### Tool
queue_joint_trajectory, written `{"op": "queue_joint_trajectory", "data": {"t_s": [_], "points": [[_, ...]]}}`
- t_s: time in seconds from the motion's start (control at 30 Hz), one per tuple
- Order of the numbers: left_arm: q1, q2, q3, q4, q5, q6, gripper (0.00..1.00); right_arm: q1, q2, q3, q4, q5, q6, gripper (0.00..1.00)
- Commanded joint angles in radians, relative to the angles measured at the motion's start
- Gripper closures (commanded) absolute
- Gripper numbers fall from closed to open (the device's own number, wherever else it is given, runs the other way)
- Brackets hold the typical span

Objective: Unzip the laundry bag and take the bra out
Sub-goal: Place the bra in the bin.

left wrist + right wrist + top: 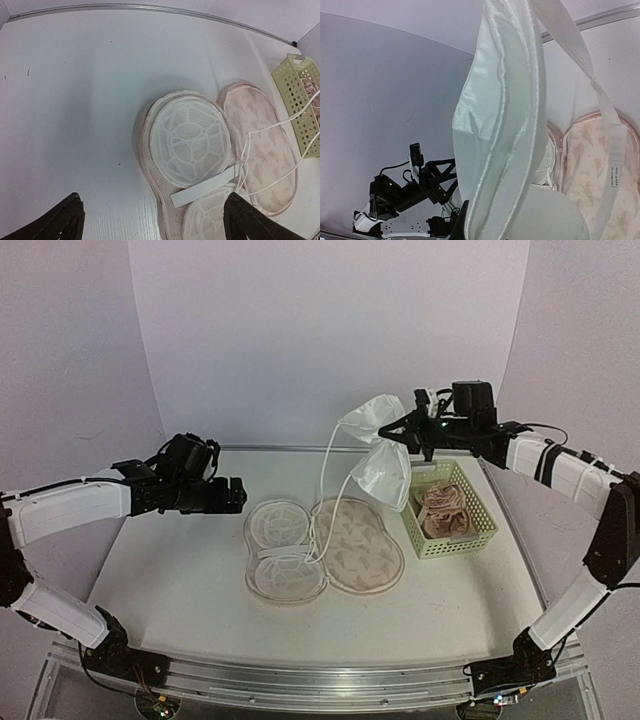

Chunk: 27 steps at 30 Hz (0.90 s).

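The laundry bag (360, 548) lies unzipped and spread flat mid-table, its printed beige half on the right and its lining half with white mesh domes (284, 550) on the left. My right gripper (405, 432) is shut on the white bra (380, 472), holding it in the air above the bag's far right. Thin straps (322, 502) trail down to the bag. In the right wrist view the bra (505, 125) fills the middle of the frame and hides most of the fingers (460, 226). My left gripper (236, 495) hovers open and unladen left of the bag (260, 145).
A pale-green plastic basket (478, 540) with a pinkish garment inside stands right of the bag, under the right arm; its corner shows in the left wrist view as the basket (292, 87). A metal rail runs along the table's far edge (280, 448).
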Motion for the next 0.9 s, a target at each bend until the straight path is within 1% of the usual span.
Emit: {"op": "queue_joint_trajectory", "data": {"t_s": [0.0,0.27,0.4,0.57,0.73,0.87], "points": [[0.005,-0.030,0.037,0.012,-0.023,0.015,0.03,-0.053,-0.104,0.071,-0.026,-0.003,-0.030,1.00],[0.005,-0.012,0.040,0.013,-0.021,0.018,0.03,-0.142,-0.195,0.204,-0.099,0.008,-0.044,1.00],[0.005,-0.005,0.042,0.013,-0.021,0.022,0.03,-0.179,-0.216,0.291,-0.161,0.051,-0.086,1.00],[0.005,-0.007,0.043,0.013,-0.019,0.028,0.03,-0.199,-0.234,0.386,-0.284,0.195,-0.200,1.00],[0.005,-0.011,0.041,0.013,-0.021,0.034,0.03,-0.210,-0.252,0.400,-0.341,0.315,-0.286,1.00],[0.006,-0.008,0.044,0.013,-0.017,0.037,0.03,-0.216,-0.269,0.371,-0.369,0.404,-0.339,1.00]]}}
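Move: I already hold the white bra, pinched high up in my right hand. The bin lies about 19 cm to that hand's right, 7 cm farther out and some 25 cm below. A pink garment already lies in the bin, at about its middle. The open laundry bag lies 12 cm to this hand's left, 2 cm nearer and 29 cm down. From my idle left hand the bin is roughly 52 cm right, 13 cm ahead and 13 cm below. I lift my right hand by about 20 cm and carry it some 14 cm to the right, away from the laundry bag and across towards the space above the bin, the climb levelling off at the end. My wrist turns some 25 degrees clockwise, bringing the fingers round from left towards forward, and they stay shut on the bra. ##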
